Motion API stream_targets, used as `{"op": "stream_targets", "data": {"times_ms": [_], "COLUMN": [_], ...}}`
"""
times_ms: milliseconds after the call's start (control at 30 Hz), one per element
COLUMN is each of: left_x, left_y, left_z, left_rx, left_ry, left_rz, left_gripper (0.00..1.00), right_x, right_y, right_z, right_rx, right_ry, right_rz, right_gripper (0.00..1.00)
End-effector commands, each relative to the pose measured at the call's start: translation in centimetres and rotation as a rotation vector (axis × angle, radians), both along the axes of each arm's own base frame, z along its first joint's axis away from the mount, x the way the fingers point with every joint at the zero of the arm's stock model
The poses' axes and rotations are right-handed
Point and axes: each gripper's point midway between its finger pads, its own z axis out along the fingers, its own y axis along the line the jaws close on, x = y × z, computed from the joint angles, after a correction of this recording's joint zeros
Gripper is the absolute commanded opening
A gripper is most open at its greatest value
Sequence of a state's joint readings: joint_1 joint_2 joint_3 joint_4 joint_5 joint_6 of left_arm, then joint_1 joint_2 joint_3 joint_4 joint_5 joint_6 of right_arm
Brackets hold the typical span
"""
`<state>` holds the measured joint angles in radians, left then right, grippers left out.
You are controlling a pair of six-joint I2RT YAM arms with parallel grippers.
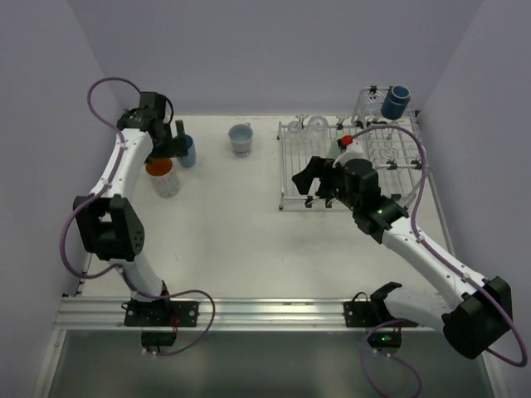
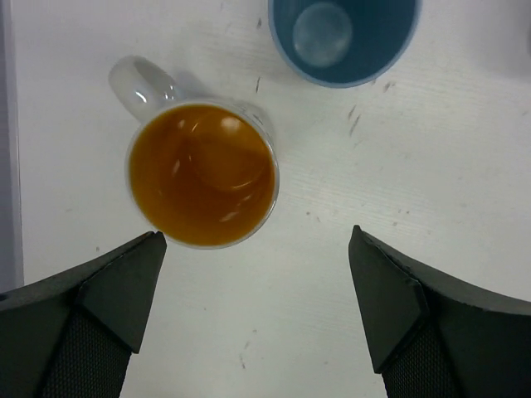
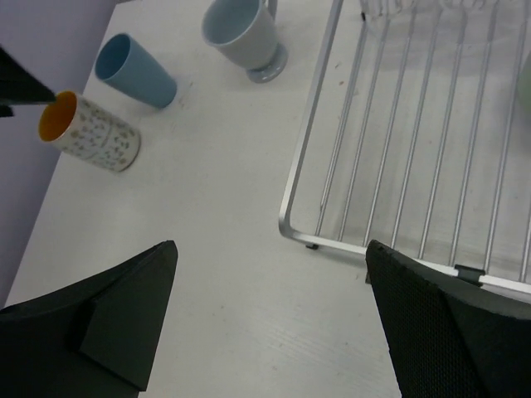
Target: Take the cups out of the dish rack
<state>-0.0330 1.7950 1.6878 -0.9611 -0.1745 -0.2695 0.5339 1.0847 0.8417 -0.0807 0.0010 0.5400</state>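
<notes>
The silver wire dish rack (image 1: 377, 157) stands at the right; its grid also shows in the right wrist view (image 3: 415, 124). Two clear glasses (image 1: 307, 126) stand at its back left. A dark navy mug (image 1: 396, 101) sits in the raised basket. On the table stand an orange-tinted dotted cup (image 1: 161, 172), a light blue tumbler (image 1: 188, 151) and a whitish mug (image 1: 241, 139). My left gripper (image 2: 257, 240) is open and empty above the orange cup (image 2: 202, 174), beside the blue tumbler (image 2: 344, 37). My right gripper (image 3: 271, 249) is open and empty over the rack's front left corner.
The right wrist view shows the orange cup (image 3: 91, 133), the blue tumbler (image 3: 137, 70) and the whitish mug (image 3: 245, 33) on the table left of the rack. Lilac walls close in the left, back and right sides. A metal rail (image 1: 265, 313) runs along the near edge.
</notes>
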Motion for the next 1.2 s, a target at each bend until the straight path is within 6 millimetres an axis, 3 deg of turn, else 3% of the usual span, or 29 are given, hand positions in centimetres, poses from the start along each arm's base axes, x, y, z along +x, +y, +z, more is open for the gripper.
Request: {"op": "stream_targets", "data": {"times_ms": [0, 67, 100, 133, 167, 200, 267, 300, 333, 367, 400, 433, 467, 500, 533, 567, 600, 667, 700, 733, 900, 1167], "left_x": [0.8, 1.0, 0.4, -0.2, -0.8, -2.4, -3.8, -5.4, -6.1, -7.3, -9.1, -9.8, -11.1, -12.8, -13.6, -14.5, -15.8, -17.3, -18.2, -18.5, -19.4, -20.2], "left_y": [-0.4, -1.3, -1.7, -2.1, -3.0, -3.6, -5.5, -6.1, -6.9, -8.5, -9.5, -10.4, -12.0, -12.4, -13.2, -13.7, -14.0, -15.0, -15.2, -15.6, -16.8, -18.1], "left_z": [8.6, 11.4, 15.2, 15.5, 16.7, 19.3, 20.3, 22.2, 20.7, 20.6, 22.0, 19.5, 19.0, 19.7, 17.6, 17.2, 16.4, 15.6, 15.4, 14.1, 11.5, 11.3], "left_rx": [-0.044, -0.093, -0.111, -0.131, -0.174, -0.204, -0.286, -0.310, -0.344, -0.404, -0.426, -0.461, -0.504, -0.512, -0.530, -0.538, -0.542, -0.557, -0.558, -0.558, -0.530, -0.527], "left_ry": [-0.326, -0.456, -0.588, -0.615, -0.661, -0.743, -0.802, -0.874, -0.852, -0.857, -0.924, -0.879, -0.872, -0.913, -0.875, -0.881, -0.891, -0.890, -0.902, -0.877, -0.862, -0.840], "left_rz": [-0.005, -0.030, -0.047, -0.061, -0.088, -0.122, -0.196, -0.232, -0.261, -0.324, -0.376, -0.397, -0.468, -0.507, -0.538, -0.567, -0.590, -0.647, -0.670, -0.683, -0.758, -0.820], "left_gripper": [1.00, 1.00, 1.00, 1.00, 1.00, 1.00, 1.00, 1.00, 1.00, 1.00, 1.00, 1.00, 1.00, 1.00, 1.00, 1.00, 1.00, 1.00, 1.00, 1.00, 1.00, 1.00], "right_x": [2.7, 3.9, 4.3, 5.0, 5.9, 6.3, 7.8, 8.3, 8.7, 9.6, 10.1, 10.7, 11.5, 11.9, 12.5, 13.0, 13.6, 14.7, 15.2, 15.6, 17.1, 19.3], "right_y": [-1.8, -2.3, -2.6, -2.7, -3.4, -3.6, -4.3, -4.4, -4.7, -4.5, -5.2, -5.3, -5.4, -6.2, -6.3, -6.6, -6.8, -7.2, -7.2, -7.6, -10.0, -11.7], "right_z": [2.9, 2.7, 2.5, 1.8, 2.4, 2.3, 2.4, 2.4, 2.4, 2.4, 2.2, 2.9, 1.7, 1.6, 2.2, 2.2, 1.0, 1.4, -0.1, -0.3, -1.8, -4.3], "right_rx": [-0.080, -0.125, -0.145, -0.179, -0.198, -0.212, -0.256, -0.271, -0.298, -0.315, -0.348, -0.360, -0.400, -0.432, -0.447, -0.463, -0.504, -0.521, -0.555, -0.566, -0.582, -0.602], "right_ry": [-0.094, -0.100, -0.095, -0.085, -0.098, -0.101, -0.113, -0.114, -0.113, -0.109, -0.104, -0.111, -0.093, -0.095, -0.107, -0.107, -0.085, -0.086, -0.055, -0.043, 0.017, 0.084], "right_rz": [-0.125, -0.172, -0.189, -0.203, -0.254, -0.275, -0.341, -0.358, -0.373, -0.389, -0.429, -0.449, -0.467, -0.514, -0.535, -0.551, -0.564, -0.598, -0.596, -0.617, -0.687, -0.706], "right_gripper": [0.98, 0.97, 0.97, 0.97, 0.97, 0.97, 0.97, 0.97, 0.97, 0.97, 0.97, 0.97, 0.97, 0.98, 0.99, 0.99, 0.99, 0.99, 0.99, 0.99, 0.99, 0.99]}}
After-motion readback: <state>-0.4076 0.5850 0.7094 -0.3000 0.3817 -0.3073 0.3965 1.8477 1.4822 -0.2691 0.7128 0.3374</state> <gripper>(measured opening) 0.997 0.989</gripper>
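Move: Upside down in the rack, the green cup lies roughly 23 cm ahead of the empty right hand, 14 cm to its right and 14 cm lower. One clear glass stands some 7 cm farther out than the cup and 7 cm left of it, a second glass level with that one and 6 cm farther left. From the left hand the green cup is about 13 cm ahead and 50 cm right; the orange-lined mug it has already released sits 11 cm below, about 1 cm ahead and 3 cm left. Reaching in over the rack with fingers wide open, the right hand goes about 18 cm forward and 11 cm right towards the green cup, sinking some 6 cm, mostly late, while it swings clockwise about 40 degrees and rolls its left side down. The open left hand climbs some 20 cm clear of the orange-lined mug, tipping its fingers up, then draws back and right, descending about 10 cm to end nearly still. ##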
